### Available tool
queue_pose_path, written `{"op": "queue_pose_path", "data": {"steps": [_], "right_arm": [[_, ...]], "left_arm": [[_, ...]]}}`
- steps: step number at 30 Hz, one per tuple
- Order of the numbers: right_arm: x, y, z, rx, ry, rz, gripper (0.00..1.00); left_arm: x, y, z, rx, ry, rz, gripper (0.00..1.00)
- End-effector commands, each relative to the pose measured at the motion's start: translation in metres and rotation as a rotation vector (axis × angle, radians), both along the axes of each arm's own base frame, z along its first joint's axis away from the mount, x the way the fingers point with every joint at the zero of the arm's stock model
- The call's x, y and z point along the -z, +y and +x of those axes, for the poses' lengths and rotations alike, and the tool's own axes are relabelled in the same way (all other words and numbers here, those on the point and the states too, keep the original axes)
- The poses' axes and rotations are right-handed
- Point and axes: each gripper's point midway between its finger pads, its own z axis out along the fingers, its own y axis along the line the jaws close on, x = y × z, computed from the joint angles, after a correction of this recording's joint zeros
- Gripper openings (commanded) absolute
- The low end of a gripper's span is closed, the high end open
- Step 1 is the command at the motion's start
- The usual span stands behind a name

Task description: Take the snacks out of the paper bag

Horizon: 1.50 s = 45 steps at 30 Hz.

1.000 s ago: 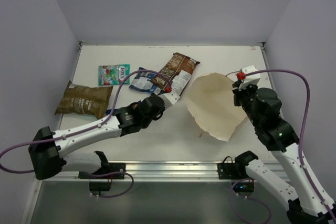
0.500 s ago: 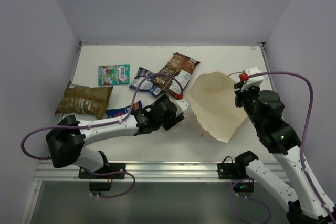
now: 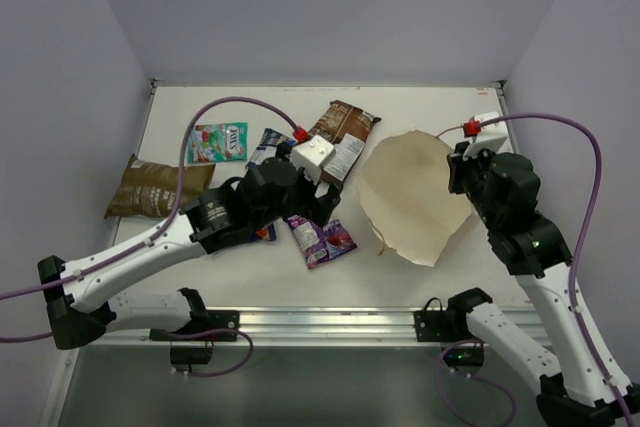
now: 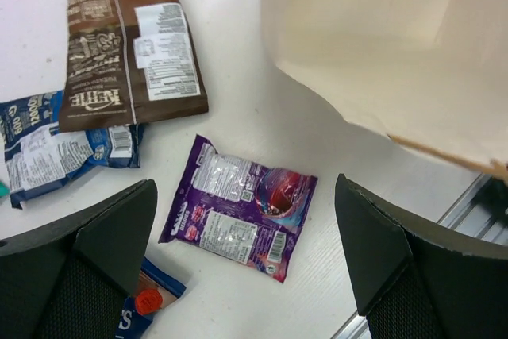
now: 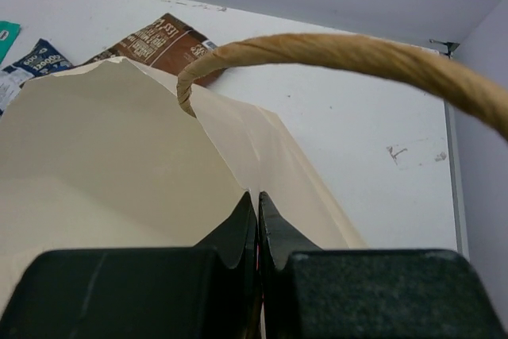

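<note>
The cream paper bag (image 3: 410, 197) lies on its side at the right, with its mouth facing left. My right gripper (image 3: 458, 175) is shut on the bag's upper edge (image 5: 257, 200), and a cord handle (image 5: 333, 53) arcs above it. My left gripper (image 3: 316, 209) is open and empty, above the purple packet (image 3: 322, 237), which lies flat on the table (image 4: 238, 208). Left of the bag lie the dark brown-white (image 3: 340, 132), blue-white (image 3: 272, 147), green-red (image 3: 217, 142) and olive-brown (image 3: 158, 190) packets. The blue-red packet (image 4: 151, 307) is mostly hidden under my left arm.
The bag's edge and cord handle (image 4: 444, 156) hang just right of my left gripper (image 4: 246, 275). A metal rail (image 3: 330, 322) runs along the near table edge. Walls close in the table on the left, back and right.
My left arm has pulled back from the bag's mouth and risen. The purple packet, unseen before, now lies on the table under the open gripper. The right gripper still holds the bag.
</note>
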Motion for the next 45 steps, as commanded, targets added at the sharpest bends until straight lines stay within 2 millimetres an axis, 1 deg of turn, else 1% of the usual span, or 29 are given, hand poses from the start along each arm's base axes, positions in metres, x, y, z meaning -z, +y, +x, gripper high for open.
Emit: {"op": "queue_pose_path", "data": {"steps": [1, 3, 4, 5, 6, 7, 8, 9, 10, 11, 13, 14, 16, 17, 18, 20, 22, 23, 24, 26, 27, 31, 34, 37, 40, 41, 43, 44, 45], "right_arm": [[-0.019, 0.006, 0.003, 0.002, 0.005, 0.092, 0.00], [-0.027, 0.004, 0.008, 0.019, 0.007, 0.121, 0.00], [-0.024, 0.008, 0.013, 0.014, 0.034, 0.151, 0.00], [-0.034, 0.001, 0.017, 0.042, 0.024, 0.176, 0.00], [-0.036, 0.000, 0.020, 0.051, 0.037, 0.198, 0.00], [-0.032, 0.001, 0.029, 0.070, 0.073, 0.234, 0.00], [-0.043, -0.004, 0.032, 0.083, 0.070, 0.266, 0.00], [-0.046, -0.005, 0.036, 0.096, 0.079, 0.288, 0.00], [-0.042, -0.006, 0.045, 0.124, 0.112, 0.320, 0.00], [-0.052, -0.014, 0.050, 0.157, 0.099, 0.340, 0.00], [-0.055, -0.019, 0.057, 0.198, 0.106, 0.379, 0.00], [-0.055, -0.027, 0.065, 0.230, 0.111, 0.392, 0.00], [-0.052, -0.032, 0.073, 0.256, 0.129, 0.443, 0.00], [-0.046, -0.043, 0.079, 0.297, 0.142, 0.456, 0.00], [-0.044, -0.038, 0.080, 0.279, 0.160, 0.487, 0.00], [-0.039, -0.052, 0.086, 0.324, 0.160, 0.510, 0.00], [-0.029, -0.054, 0.087, 0.340, 0.177, 0.526, 0.00], [-0.027, -0.056, 0.088, 0.347, 0.171, 0.529, 0.00], [-0.017, -0.057, 0.088, 0.359, 0.189, 0.531, 0.00], [-0.012, -0.064, 0.086, 0.385, 0.186, 0.537, 0.00], [-0.003, -0.065, 0.085, 0.393, 0.200, 0.539, 0.00], [0.010, -0.071, 0.084, 0.411, 0.217, 0.560, 0.01], [0.018, -0.078, 0.083, 0.436, 0.228, 0.564, 0.04], [0.023, -0.084, 0.082, 0.451, 0.236, 0.563, 0.15], [0.022, -0.085, 0.079, 0.448, 0.227, 0.550, 0.29], [0.021, -0.087, 0.077, 0.450, 0.222, 0.546, 0.40], [0.015, -0.087, 0.073, 0.440, 0.202, 0.532, 0.49], [0.011, -0.087, 0.072, 0.437, 0.191, 0.529, 0.59], [0.009, -0.087, 0.070, 0.432, 0.182, 0.521, 0.64]], "left_arm": [[-0.018, 0.030, 0.011, -0.179, 0.082, -0.084, 1.00], [-0.020, 0.045, 0.021, -0.254, 0.105, -0.090, 1.00], [-0.029, 0.058, 0.035, -0.309, 0.101, -0.108, 1.00], [-0.030, 0.066, 0.042, -0.334, 0.107, -0.110, 1.00], [-0.032, 0.073, 0.049, -0.353, 0.107, -0.116, 1.00], [-0.032, 0.090, 0.064, -0.404, 0.115, -0.134, 1.00], [-0.032, 0.100, 0.072, -0.432, 0.122, -0.144, 1.00], [-0.033, 0.108, 0.078, -0.453, 0.130, -0.156, 1.00], [-0.033, 0.127, 0.089, -0.501, 0.137, -0.171, 1.00], [-0.035, 0.135, 0.093, -0.525, 0.135, -0.180, 1.00], [-0.043, 0.155, 0.096, -0.574, 0.117, -0.200, 1.00], [-0.047, 0.160, 0.097, -0.585, 0.107, -0.209, 1.00], [-0.056, 0.174, 0.096, -0.613, 0.084, -0.216, 1.00], [-0.058, 0.179, 0.094, -0.625, 0.080, -0.213, 1.00], [-0.061, 0.183, 0.092, -0.630, 0.069, -0.211, 1.00], [-0.063, 0.191, 0.090, -0.651, 0.056, -0.210, 1.00], [-0.064, 0.196, 0.084, -0.655, 0.045, -0.210, 1.00], [-0.063, 0.196, 0.083, -0.655, 0.046, -0.208, 1.00], [-0.063, 0.197, 0.081, -0.654, 0.043, -0.209, 1.00], [-0.059, 0.198, 0.079, -0.655, 0.047, -0.201, 1.00], [-0.059, 0.199, 0.078, -0.654, 0.047, -0.200, 1.00], [-0.057, 0.199, 0.078, -0.651, 0.048, -0.198, 1.00], [-0.060, 0.198, 0.077, -0.647, 0.042, -0.204, 1.00], [-0.064, 0.200, 0.076, -0.652, 0.032, -0.207, 1.00], [-0.067, 0.203, 0.076, -0.660, 0.021, -0.207, 1.00], [-0.068, 0.203, 0.076, -0.661, 0.020, -0.205, 1.00], [-0.070, 0.205, 0.075, -0.666, 0.017, -0.202, 1.00], [-0.072, 0.205, 0.075, -0.667, 0.012, -0.203, 1.00], [-0.072, 0.205, 0.075, -0.668, 0.015, -0.200, 1.00]]}}
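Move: The right hand grips the rim of the tilted paper bag, whose middle lies about 9 cm to its left, 3 cm ahead and 14 cm below. The purple packet lies some 31 cm left and about 1 cm ahead, the large brown packet 27 cm left and 25 cm ahead, both about 30 cm below. From the empty left hand, the bag's middle is roughly 26 cm right, 8 cm ahead and 8 cm lower. Right hand swings the held rim forward-right about 9 cm, lowers, then opens; left hand withdraws 20 cm left. ##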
